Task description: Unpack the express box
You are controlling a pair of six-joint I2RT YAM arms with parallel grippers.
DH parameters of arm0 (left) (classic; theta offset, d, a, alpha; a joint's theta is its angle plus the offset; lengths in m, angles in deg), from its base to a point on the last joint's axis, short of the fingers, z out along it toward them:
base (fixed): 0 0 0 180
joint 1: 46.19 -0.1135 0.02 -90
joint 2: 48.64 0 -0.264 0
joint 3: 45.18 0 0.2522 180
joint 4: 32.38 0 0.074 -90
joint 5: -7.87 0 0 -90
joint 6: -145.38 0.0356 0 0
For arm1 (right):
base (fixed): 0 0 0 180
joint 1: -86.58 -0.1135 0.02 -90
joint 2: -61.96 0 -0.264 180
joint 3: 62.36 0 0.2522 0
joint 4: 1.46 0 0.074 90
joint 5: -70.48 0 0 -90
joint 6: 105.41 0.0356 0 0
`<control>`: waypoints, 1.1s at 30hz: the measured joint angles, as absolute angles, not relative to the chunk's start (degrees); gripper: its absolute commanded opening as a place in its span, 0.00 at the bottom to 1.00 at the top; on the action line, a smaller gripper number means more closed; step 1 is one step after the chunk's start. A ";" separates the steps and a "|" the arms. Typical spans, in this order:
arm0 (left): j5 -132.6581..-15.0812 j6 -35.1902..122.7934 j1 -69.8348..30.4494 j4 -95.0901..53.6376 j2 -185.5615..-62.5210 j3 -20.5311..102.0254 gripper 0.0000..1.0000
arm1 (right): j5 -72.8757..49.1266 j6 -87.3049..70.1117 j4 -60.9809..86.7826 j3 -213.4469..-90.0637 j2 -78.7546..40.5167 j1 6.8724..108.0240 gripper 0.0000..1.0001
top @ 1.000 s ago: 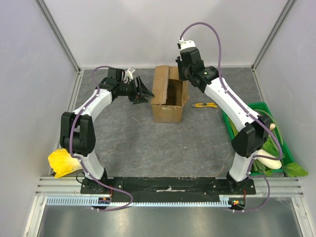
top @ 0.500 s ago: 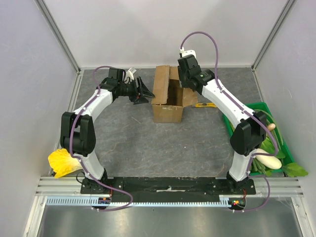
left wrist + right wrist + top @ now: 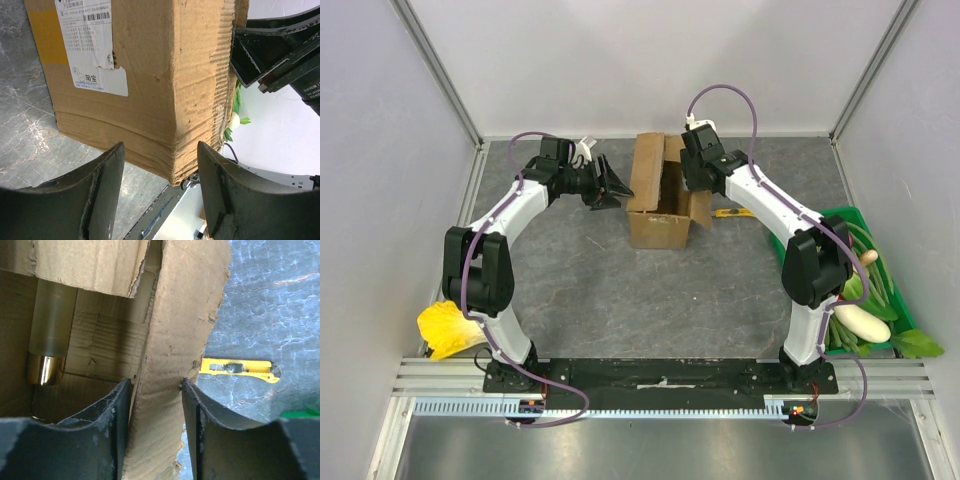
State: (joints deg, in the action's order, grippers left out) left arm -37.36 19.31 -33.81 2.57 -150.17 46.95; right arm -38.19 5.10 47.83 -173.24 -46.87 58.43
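The express box (image 3: pixel 658 222) stands at the middle back of the table with its top flaps open. My left gripper (image 3: pixel 617 186) hovers open just left of it; in the left wrist view the box's labelled side and corner (image 3: pixel 165 75) sit beyond the left gripper (image 3: pixel 160 160), apart from both fingers. My right gripper (image 3: pixel 697 190) is over the box's right edge. In the right wrist view the right flap (image 3: pixel 177 335) runs between the spread jaws of the right gripper (image 3: pixel 156 390), which no longer pinch it. A frosted bottle with a gold cap (image 3: pixel 49 325) lies inside the box.
A yellow utility knife (image 3: pixel 735 213) (image 3: pixel 240 368) lies on the table right of the box. A green crate (image 3: pixel 782 252) of vegetables stands at the right edge. A yellow crumpled object (image 3: pixel 448 330) lies at the near left.
The right arm has come down toward the box's right side. The right flap has folded outward. The right jaws have spread apart around the flap. The left arm has not moved.
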 measured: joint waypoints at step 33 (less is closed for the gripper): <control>-80.55 36.64 -19.63 25.85 -150.52 65.70 0.98 | -40.40 16.40 45.69 -168.81 -44.75 49.39 0.00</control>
State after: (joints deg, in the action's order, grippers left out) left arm -80.55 36.64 -19.63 25.85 -150.52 65.70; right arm -40.40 16.40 45.69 -168.81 -44.75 49.39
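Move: The express box's right-hand flap already passes between the right hand's open fingers, its middle about 3 cm back and 2 cm below. The open box is centred some 6 cm left of this hand, 3 cm back and 9 cm down; the yellow cutter lies about 10 cm to the right, nearly level fore and aft, 16 cm down. For the left hand, the left flap is about 5 cm to the right and 4 cm ahead, at much its height; the box centre is 7 cm right, 3 cm ahead, 10 cm down. The box's right flap is pinched as the right fingers shut on it, then pulled left and back, the hand covering some 7 cm left and 4 cm back nearly level. Beside the left flap the left hand first rises about 4 cm and drifts right, then sinks and goes left, tipping some 40 degrees so its fingers point more steeply down while they open wide. ##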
